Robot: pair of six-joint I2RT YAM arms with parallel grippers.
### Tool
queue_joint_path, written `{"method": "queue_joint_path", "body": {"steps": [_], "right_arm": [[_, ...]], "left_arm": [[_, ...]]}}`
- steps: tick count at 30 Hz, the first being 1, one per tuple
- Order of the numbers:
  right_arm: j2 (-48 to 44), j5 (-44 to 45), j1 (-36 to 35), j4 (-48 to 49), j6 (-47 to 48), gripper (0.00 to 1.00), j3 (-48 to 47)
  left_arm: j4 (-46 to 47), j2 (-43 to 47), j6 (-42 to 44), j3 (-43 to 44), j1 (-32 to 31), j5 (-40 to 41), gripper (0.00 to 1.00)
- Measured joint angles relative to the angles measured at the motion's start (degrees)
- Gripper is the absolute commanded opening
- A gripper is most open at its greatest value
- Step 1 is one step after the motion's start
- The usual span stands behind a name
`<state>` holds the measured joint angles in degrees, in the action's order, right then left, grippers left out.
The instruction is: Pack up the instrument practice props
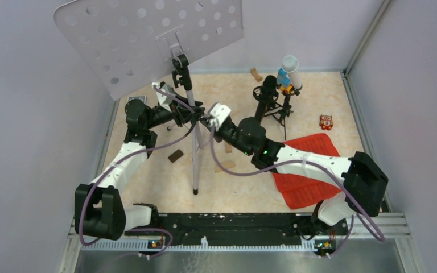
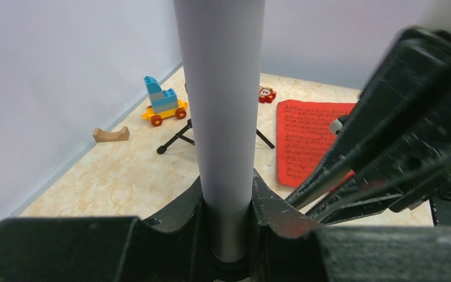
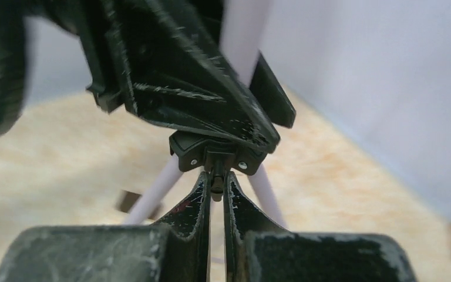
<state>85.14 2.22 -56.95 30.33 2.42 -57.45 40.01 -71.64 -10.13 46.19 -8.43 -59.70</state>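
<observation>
The grey perforated music-stand plate tilts atop a silver pole with tripod legs. My left gripper is shut around that pole. My right gripper meets it from the right and is shut on a small black tab under the stand's black collar. Red sheet-music pages lie flat on the right. The black microphone stands on its small tripod at the back. The white tube stands beside it.
A blue-and-orange toy car sits near the back wall by the tube. A small red toy lies right of the microphone. Wooden blocks are scattered on the floor. Walls close in on three sides.
</observation>
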Motion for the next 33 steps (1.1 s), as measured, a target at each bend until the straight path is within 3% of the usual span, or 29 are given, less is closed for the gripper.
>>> {"method": "queue_joint_path", "body": {"steps": [5, 9, 14, 17, 21, 29, 32, 33], "right_arm": [[-0.9, 7.7, -6.4, -5.2, 33.8, 0.0, -0.6], [-1.1, 13.2, -10.0, -3.5, 54.4, 0.0, 2.1], [-0.6, 16.2, -15.0, -3.9, 67.0, 0.06, 7.6], [1.2, 16.1, -17.2, -8.1, 67.7, 0.21, 9.3], [1.0, 16.4, -17.0, -8.5, 64.0, 0.31, 9.4], [-6.8, 20.1, -17.0, -6.2, 45.3, 0.43, 9.4], [-10.4, 22.8, -17.0, -8.0, 35.3, 0.46, 9.4], [-11.3, 23.6, -17.0, -9.0, 32.5, 0.47, 9.4]], "left_arm": [[0.1, 0.0, 0.0, 0.0, -0.4, -1.6, 0.0], [0.3, 0.0, 0.4, 0.3, -1.2, -2.5, 0.0], [-0.2, -0.1, 0.4, 0.3, -0.9, -1.6, 0.0], [-0.6, -0.3, 0.5, 0.4, -0.5, -0.7, 0.01], [-0.7, -0.3, 0.5, 0.5, -0.5, -0.7, 0.1], [-0.6, -0.2, 1.6, 0.5, -0.5, 0.2, 0.61], [-2.0, -0.1, 2.8, 0.4, -0.5, 1.1, 0.91], [-2.8, 0.1, 3.2, 0.3, -0.5, 1.4, 0.96]]}}
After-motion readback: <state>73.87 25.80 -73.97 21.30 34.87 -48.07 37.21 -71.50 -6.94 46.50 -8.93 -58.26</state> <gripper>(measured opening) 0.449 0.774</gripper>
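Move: The collar knob of the music stand is already pinched at the right fingertips. The pole stands about 3 cm ahead and 3 cm left of that hand. Far below it, roughly 27 cm down, one wooden block lies some 6 cm right and 5 cm ahead, the dark block about 14 cm left and 1 cm ahead. The left hand already grips the pole; the knob sits about 4 cm right, 3 cm back and 4 cm below. The collar knob, still pinched by the right fingers, is turned counter-clockwise as seen from behind the hand, about 65 degrees, the hand easing back; the right hand then drops off steeply, opens partway, rises again and rolls partly back, ending some 7 cm back and 4 cm right, clear of the stand. The pole stays in the left grip until late, when the left fingers open wide around it, the hand almost in place. ##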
